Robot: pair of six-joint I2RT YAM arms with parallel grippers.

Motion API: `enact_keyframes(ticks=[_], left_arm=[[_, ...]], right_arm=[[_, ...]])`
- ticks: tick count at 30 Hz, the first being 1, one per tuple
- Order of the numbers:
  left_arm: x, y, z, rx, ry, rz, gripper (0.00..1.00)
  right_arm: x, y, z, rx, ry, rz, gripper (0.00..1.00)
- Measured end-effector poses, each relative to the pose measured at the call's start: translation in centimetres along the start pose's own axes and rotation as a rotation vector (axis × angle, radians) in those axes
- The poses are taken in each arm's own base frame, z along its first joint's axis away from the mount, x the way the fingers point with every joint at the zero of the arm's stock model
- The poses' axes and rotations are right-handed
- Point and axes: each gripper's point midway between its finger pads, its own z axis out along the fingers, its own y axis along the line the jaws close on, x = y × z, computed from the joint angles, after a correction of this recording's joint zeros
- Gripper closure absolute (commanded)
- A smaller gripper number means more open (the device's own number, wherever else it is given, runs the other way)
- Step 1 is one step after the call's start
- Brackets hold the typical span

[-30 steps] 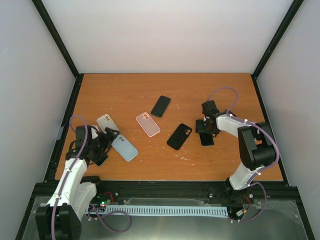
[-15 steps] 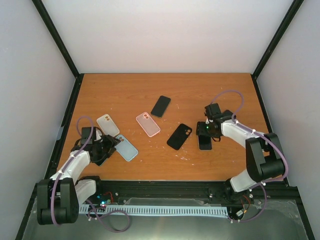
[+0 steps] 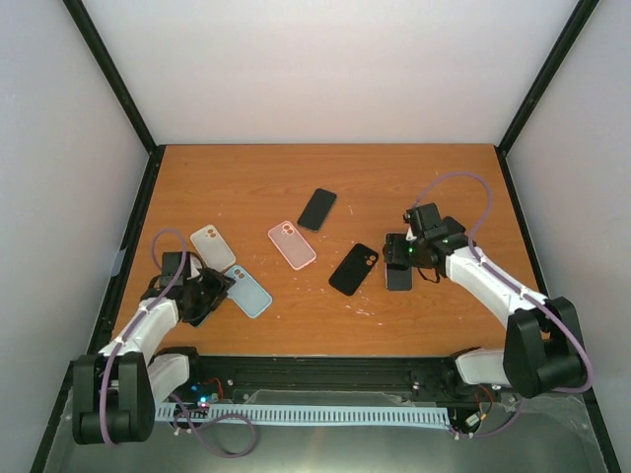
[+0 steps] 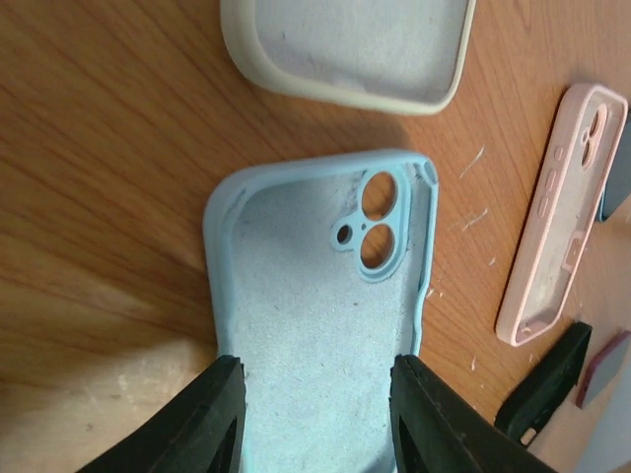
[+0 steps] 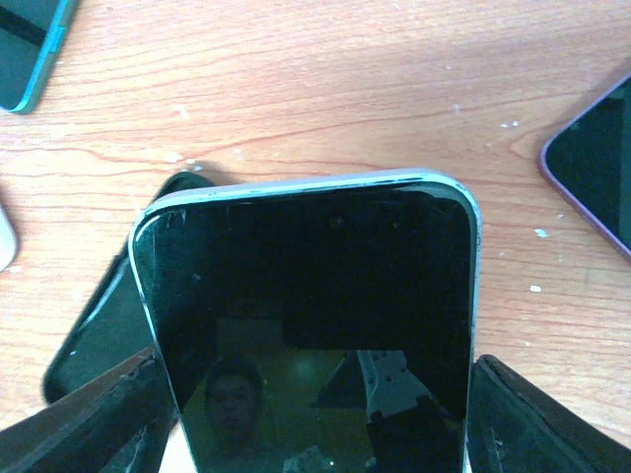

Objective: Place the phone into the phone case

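Note:
My left gripper (image 3: 210,295) grips the near end of a light blue phone case (image 3: 247,293) lying open side up on the table. In the left wrist view the case (image 4: 315,296) sits between my fingers (image 4: 202,424), which press on its two long sides. My right gripper (image 3: 399,262) is shut on a phone (image 3: 399,279) with a black screen and a pale blue rim. In the right wrist view the phone (image 5: 306,305) fills the space between the jaws, just above the wood. A black case (image 3: 353,269) lies just left of it, and it also shows in the right wrist view (image 5: 94,340).
A beige case (image 3: 212,245) lies just beyond the blue one, also in the left wrist view (image 4: 345,49). A pink case (image 3: 292,244) and a black phone (image 3: 316,209) lie mid-table. The right wrist view shows a teal-edged phone (image 5: 25,49) and a purple-edged phone (image 5: 596,168).
My right gripper has carried the phone slightly left, closer to the black case, with the arm stretching out. My left arm dropped low at the blue case, then stayed there.

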Motion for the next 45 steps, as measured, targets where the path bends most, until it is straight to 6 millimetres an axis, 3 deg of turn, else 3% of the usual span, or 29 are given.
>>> enact_keyframes(ticks=[11,16,22,28,32,39,45], left_arm=[[-1.2,1.0,-0.9,-0.065,-0.093,0.009,0.60],[-0.9,2.1,0.1,-0.109,-0.059,0.000,0.77],[-1.1,2.1,0.9,-0.107,-0.041,0.020,0.99],[-0.8,1.8,1.2,-0.094,-0.015,0.035,1.00],[0.5,-0.1,2.0,-0.081,0.037,0.115,1.00],[4.7,-5.4,3.4,-0.037,0.148,0.334,1.00],[8.6,-7.4,5.2,-0.059,0.244,0.467,1.00]], right_arm=[[0.2,2.1,-1.8,-0.054,-0.027,-0.022,0.49],[0.3,3.1,-2.4,-0.092,-0.034,-0.029,0.50],[0.7,4.7,-3.2,-0.142,-0.041,-0.039,0.51],[2.1,8.2,-3.5,-0.253,-0.019,-0.052,0.52],[3.6,10.9,-3.8,-0.328,0.009,-0.066,0.53],[5.2,14.3,-4.7,-0.413,0.027,-0.084,0.53],[6.8,16.8,-5.1,-0.494,0.037,-0.085,0.54]])
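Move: The blue phone case lies right under the left hand's parted fingers, its middle about 4 cm to the right, 1 cm back and 3 cm below. The white case is some 10 cm ahead and 5 cm left of that hand, the pink case 10 cm ahead and 15 cm right. From the right hand, which already holds the phone, the blue case is about 38 cm left, 8 cm back and 8 cm lower; the black case lies 11 cm left and 2 cm back. Shifting left nearly 2 cm and sinking, the left hand shuts its fingers on the blue case's left side wall, then sweeps it right some 14 cm, rising about 3 cm on the way and turning about 30 degrees clockwise. The right hand keeps its grip on the phone and carries it left about 16 cm, back 8 and up 5 towards the blue case, rolling its left side up and turning counter-clockwise. ##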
